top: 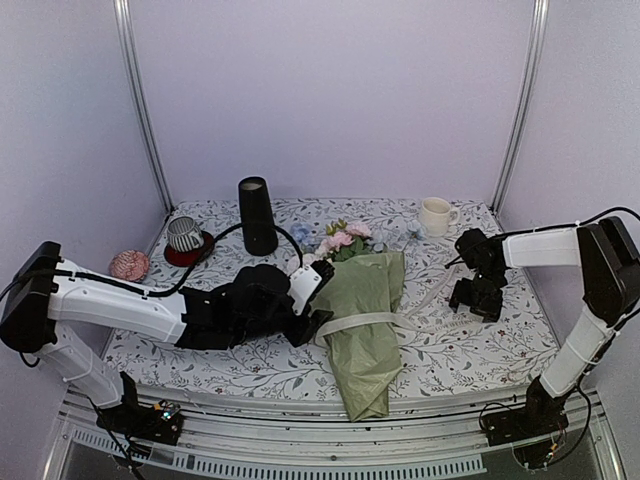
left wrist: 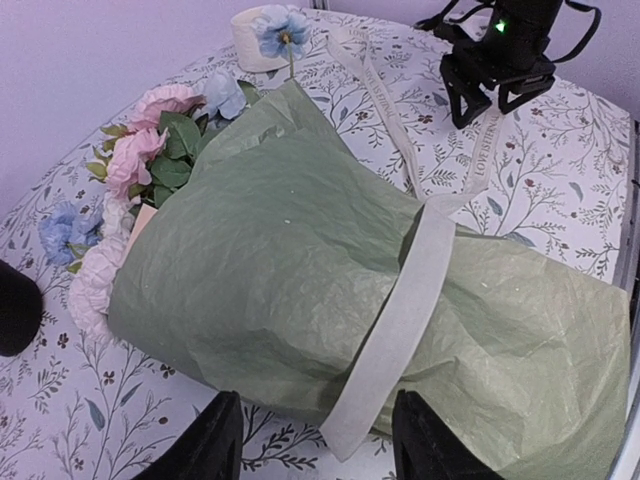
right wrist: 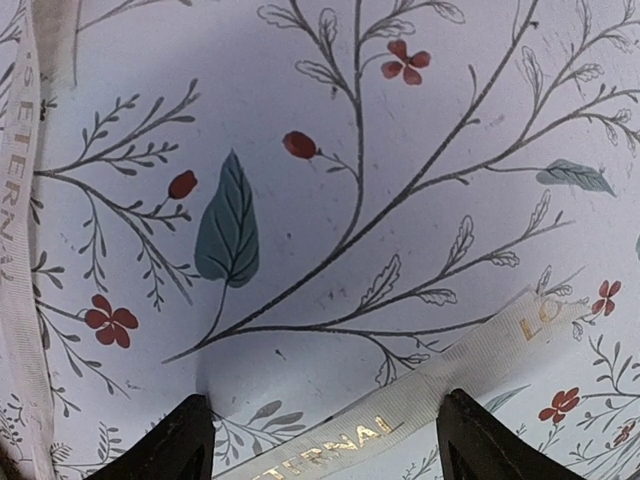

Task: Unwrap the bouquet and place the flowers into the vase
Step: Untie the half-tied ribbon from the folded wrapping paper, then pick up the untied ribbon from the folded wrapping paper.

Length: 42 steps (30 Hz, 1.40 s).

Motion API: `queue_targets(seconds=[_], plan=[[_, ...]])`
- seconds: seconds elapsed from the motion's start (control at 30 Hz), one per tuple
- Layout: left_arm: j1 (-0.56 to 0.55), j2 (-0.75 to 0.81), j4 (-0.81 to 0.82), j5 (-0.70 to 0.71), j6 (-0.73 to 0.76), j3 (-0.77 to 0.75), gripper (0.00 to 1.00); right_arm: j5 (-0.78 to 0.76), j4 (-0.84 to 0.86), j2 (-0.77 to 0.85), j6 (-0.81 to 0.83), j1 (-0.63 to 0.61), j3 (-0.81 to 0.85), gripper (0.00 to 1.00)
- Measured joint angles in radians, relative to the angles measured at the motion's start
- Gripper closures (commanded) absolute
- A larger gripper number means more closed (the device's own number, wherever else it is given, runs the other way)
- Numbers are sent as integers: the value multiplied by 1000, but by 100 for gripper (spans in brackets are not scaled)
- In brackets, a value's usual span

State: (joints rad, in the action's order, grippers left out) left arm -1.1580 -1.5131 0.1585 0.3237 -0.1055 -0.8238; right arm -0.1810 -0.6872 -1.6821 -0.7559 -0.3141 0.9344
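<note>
The bouquet (top: 365, 320) lies flat mid-table in sage-green paper (left wrist: 260, 260), and a cream ribbon (left wrist: 405, 300) is loosely banded across it. Pink, white and blue flowers (left wrist: 150, 150) poke out at the far end (top: 342, 240). The black vase (top: 256, 216) stands upright behind and to the left. My left gripper (left wrist: 315, 445) is open at the bouquet's left side, the ribbon band ahead of its fingers. My right gripper (right wrist: 330, 445) is open, low over the table, straddling a ribbon tail (right wrist: 450, 385) with gold lettering; it also shows in the top view (top: 478, 298).
A cream mug (top: 435, 216) stands at the back right. A striped grey cup (top: 184, 234) sits on a red coaster at the back left, with a pink ball (top: 129, 265) beside it. Ribbon tails (top: 425, 298) trail over the floral tablecloth between bouquet and right gripper.
</note>
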Motion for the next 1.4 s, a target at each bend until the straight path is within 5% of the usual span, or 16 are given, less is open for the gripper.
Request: queue_targets(seconds=[0.67,0.73,0.87,1.0,1.1,1.4], plan=[[-1,7,0,0,0,7,46,-8,-55,76,-12,0,-72,22],[-1,17,0,2,0,10,47,-2,-39,74,-13,0,-72,28],[-1,42,0,4,-2,23,47,22,14,66,-13,0,-77,63],[-1,53,0,4,-12,40,46,21,49,57,-16,-3,-77,64],[-1,57,0,4,-20,56,47,21,51,56,-12,-3,-76,95],[-4,75,0,8,-27,70,47,11,55,52,-23,-4,-64,98]])
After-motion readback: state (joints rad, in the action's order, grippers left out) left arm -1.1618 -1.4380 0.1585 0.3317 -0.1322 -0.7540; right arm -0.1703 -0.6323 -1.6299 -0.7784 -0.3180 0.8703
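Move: The right hand hangs almost at the table, fingers pointing down and open, with the ribbon's right-hand tail directly beneath and between them, only about 1 cm below the hand. The ribbon's other tail runs some 8 cm ahead and 9 cm to the left; the wrapping paper's middle is roughly 26 cm left and 4 cm back, and the mug about 24 cm ahead and 10 cm left. From the left hand, the right-hand tail lies about 35 cm right, 6 cm ahead and 14 cm below. Back and a little right, rising about 1.5 cm midway and sinking again, the right hand goes some 3 cm over the ribbon tail, then returns about 2.5 cm forward and slightly left, low on the table, while its fingers close fully and pinch the tail. The empty, half-open left hand eases about 2 cm left and slightly back, away from the wrapping paper. ##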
